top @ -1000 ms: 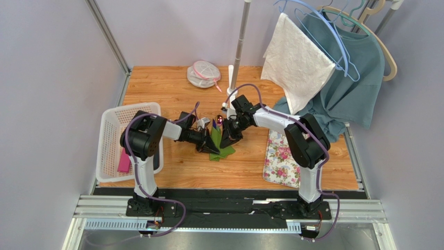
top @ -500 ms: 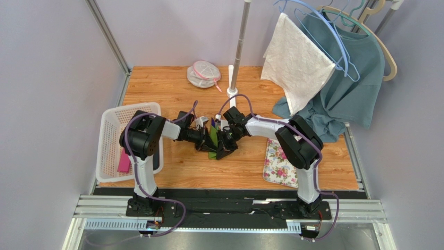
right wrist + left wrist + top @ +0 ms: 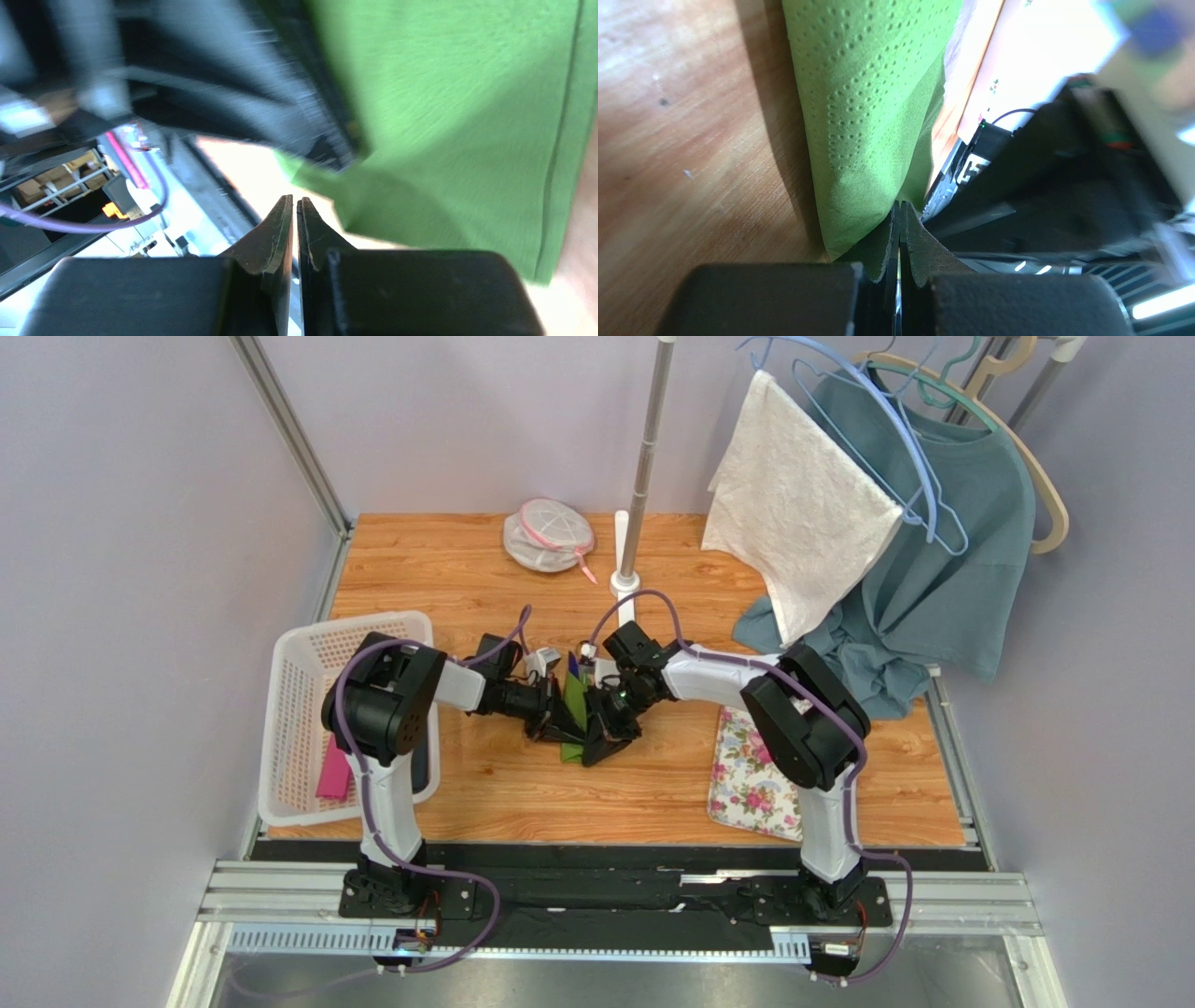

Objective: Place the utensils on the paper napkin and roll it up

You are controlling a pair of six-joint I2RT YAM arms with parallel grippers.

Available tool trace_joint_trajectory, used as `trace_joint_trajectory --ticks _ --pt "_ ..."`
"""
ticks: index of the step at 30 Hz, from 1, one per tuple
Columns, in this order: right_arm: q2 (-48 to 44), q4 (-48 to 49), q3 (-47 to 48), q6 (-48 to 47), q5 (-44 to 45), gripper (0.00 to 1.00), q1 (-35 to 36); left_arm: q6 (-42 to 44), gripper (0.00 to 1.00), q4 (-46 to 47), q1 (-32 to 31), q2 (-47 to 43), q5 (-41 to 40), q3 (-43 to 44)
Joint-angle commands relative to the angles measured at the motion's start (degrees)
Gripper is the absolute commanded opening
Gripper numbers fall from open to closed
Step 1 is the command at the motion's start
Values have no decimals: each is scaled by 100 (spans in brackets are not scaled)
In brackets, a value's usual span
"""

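Note:
The green paper napkin (image 3: 575,703) stands bunched and folded upright at the table's middle, between my two grippers. My left gripper (image 3: 556,720) is shut, and the napkin (image 3: 871,105) narrows down into its fingertips (image 3: 887,238), pinched there. My right gripper (image 3: 603,723) presses against the napkin's right side. Its jaws are shut on nothing, and the napkin (image 3: 463,105) lies just beyond and to the right of its tips (image 3: 279,231). The utensils are hidden by the napkin and the grippers.
A white basket (image 3: 298,703) with a pink item (image 3: 334,770) stands at the left. A floral mat (image 3: 758,773) lies at the right. A pole base (image 3: 623,583) and a mesh bag (image 3: 547,534) sit behind. A white cloth (image 3: 793,490) and a teal garment (image 3: 933,574) hang at the back right.
My right gripper moved nearer, against the napkin, which went from spread to the lower right to bunched narrow. My right gripper has moved only slightly in the last half second. The left gripper stayed put.

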Motion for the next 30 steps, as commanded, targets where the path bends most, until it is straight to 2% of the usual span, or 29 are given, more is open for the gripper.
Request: trace_joint_trajectory --ticks 1,8,16,26,29,30 --pt "-643 219 41 174 -299 10 -245 251 0 174 86 156 -675 -81" --pt "-161 545 436 869 43 11 -781 225 0 209 94 165 -658 -99" --pt "463 1159 973 1545 0 11 -764 190 0 375 94 164 -675 -116" --pt "1070 835 903 1301 491 9 -720 269 0 613 60 -283 -535 -187" --pt "1228 668 920 1108 632 8 -729 400 3 456 -11 -598 -464 -187" --pt "1237 659 920 1054 641 8 -729 522 7 385 -28 -705 -456 -178"
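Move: The utensil roll's far half lies about 9 cm ahead of the right gripper, 1 cm to its left and a couple of centimetres below. Beyond that half, the knife's end sticks out some 19 cm ahead and 2 cm left of the right gripper, and the spoon's bowl about 21 cm ahead and 1 cm right. The left gripper is already on the napkin's near part, right at its fingertips; the far half is about 6 cm ahead of it. Keep the left gripper shut and planted on the napkin's near part. Lift the right gripper off the near end, carry it about 10 cm forward along the roll towards the protruding utensils while turning some 20 degrees clockwise, then lower it about 4–5 cm from the top of that arc until its nearly shut fingertips press onto the napkin's overlapping layers. ##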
